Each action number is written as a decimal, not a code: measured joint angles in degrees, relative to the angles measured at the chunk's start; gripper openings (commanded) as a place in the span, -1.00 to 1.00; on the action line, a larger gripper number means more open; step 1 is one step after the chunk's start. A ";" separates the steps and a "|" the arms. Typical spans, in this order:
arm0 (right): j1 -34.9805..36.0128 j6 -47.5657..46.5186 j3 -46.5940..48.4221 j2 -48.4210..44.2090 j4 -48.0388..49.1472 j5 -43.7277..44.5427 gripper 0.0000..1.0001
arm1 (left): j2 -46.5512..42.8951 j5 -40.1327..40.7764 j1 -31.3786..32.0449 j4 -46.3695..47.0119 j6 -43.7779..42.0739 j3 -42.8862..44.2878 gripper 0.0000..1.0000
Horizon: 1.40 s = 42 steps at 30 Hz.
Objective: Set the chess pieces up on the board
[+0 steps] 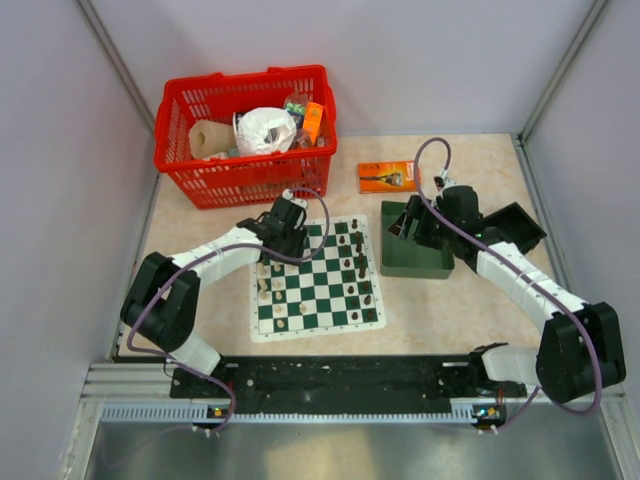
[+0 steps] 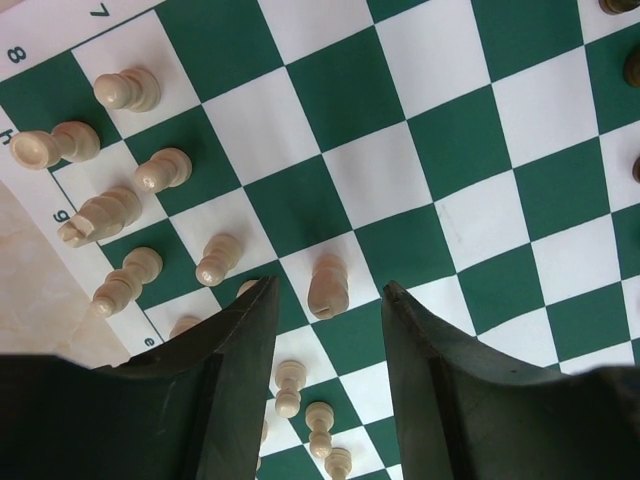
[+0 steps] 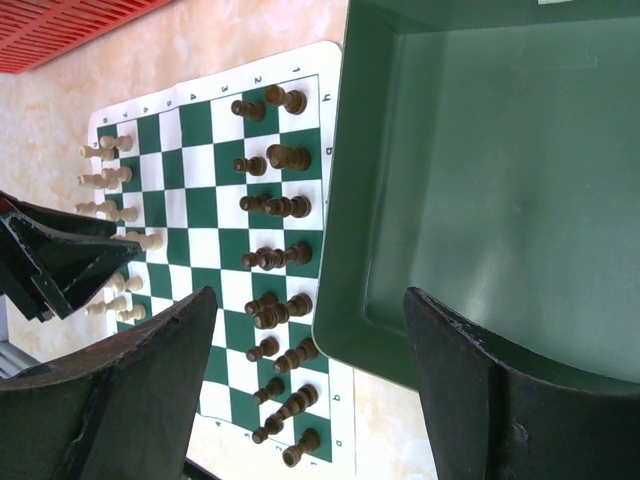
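The green and white board (image 1: pixel 318 283) lies between the arms. Cream chess pieces (image 1: pixel 268 285) stand along its left side and dark ones (image 1: pixel 358 265) along its right. My left gripper (image 1: pixel 283 222) hovers over the board's far left part, open. In the left wrist view a cream piece (image 2: pixel 328 285) stands on a white square right between the fingertips of the left gripper (image 2: pixel 329 287), untouched. Other cream pieces (image 2: pixel 128 90) stand around it. My right gripper (image 1: pixel 408 225) is open and empty over the dark green tray (image 3: pixel 480 180), with the dark pieces (image 3: pixel 275 258) below its left finger (image 3: pixel 150 380).
A red basket (image 1: pixel 245 130) of packets stands at the back left. An orange box (image 1: pixel 388 176) lies behind the green tray (image 1: pixel 415 262). A black tray (image 1: pixel 520 225) sits under the right arm. The board's near edge is close to the arms' rail (image 1: pixel 330 375).
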<state>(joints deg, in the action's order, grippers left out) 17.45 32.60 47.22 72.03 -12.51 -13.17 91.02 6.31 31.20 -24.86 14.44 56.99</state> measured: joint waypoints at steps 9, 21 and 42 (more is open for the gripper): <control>0.00 0.00 0.00 -0.61 -0.37 0.07 0.52 | 0.83 0.66 -0.17 -0.81 0.24 0.35 -0.08; 0.00 -0.02 -0.02 -0.66 -0.37 0.22 0.53 | 2.16 0.61 -0.35 -1.25 0.39 1.03 -0.20; 0.00 -0.04 -0.74 -0.72 -0.52 0.50 0.54 | 3.04 -0.79 -0.37 -1.90 0.24 1.62 -0.71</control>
<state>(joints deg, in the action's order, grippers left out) 17.45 32.56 46.48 71.31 -13.04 -12.67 94.06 5.52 30.83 -26.76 14.68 58.61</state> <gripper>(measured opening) 0.772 0.256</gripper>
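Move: Between the left hand's open fingers stands the notched white piece, level with the hand point and its middle about 2 cm below. At about that same height, the side pawn is some 3 cm to the left, the far pawn 3 cm left and 2 cm ahead, the near pawn 3 cm left and 2 cm back. From the idle right hand the piece lies roughly 19 cm left, 8 cm back and 10 cm below. Sinking a little over 1 cm around the notched white piece, almost straight down, the left hand narrows its fingers bit by bit as it goes. At the bottom it stops and shuts them on the piece's upper part, pinching it from both sides while the neighbouring pawns stay clear; the fingers keep their forward-slanting downward point. ##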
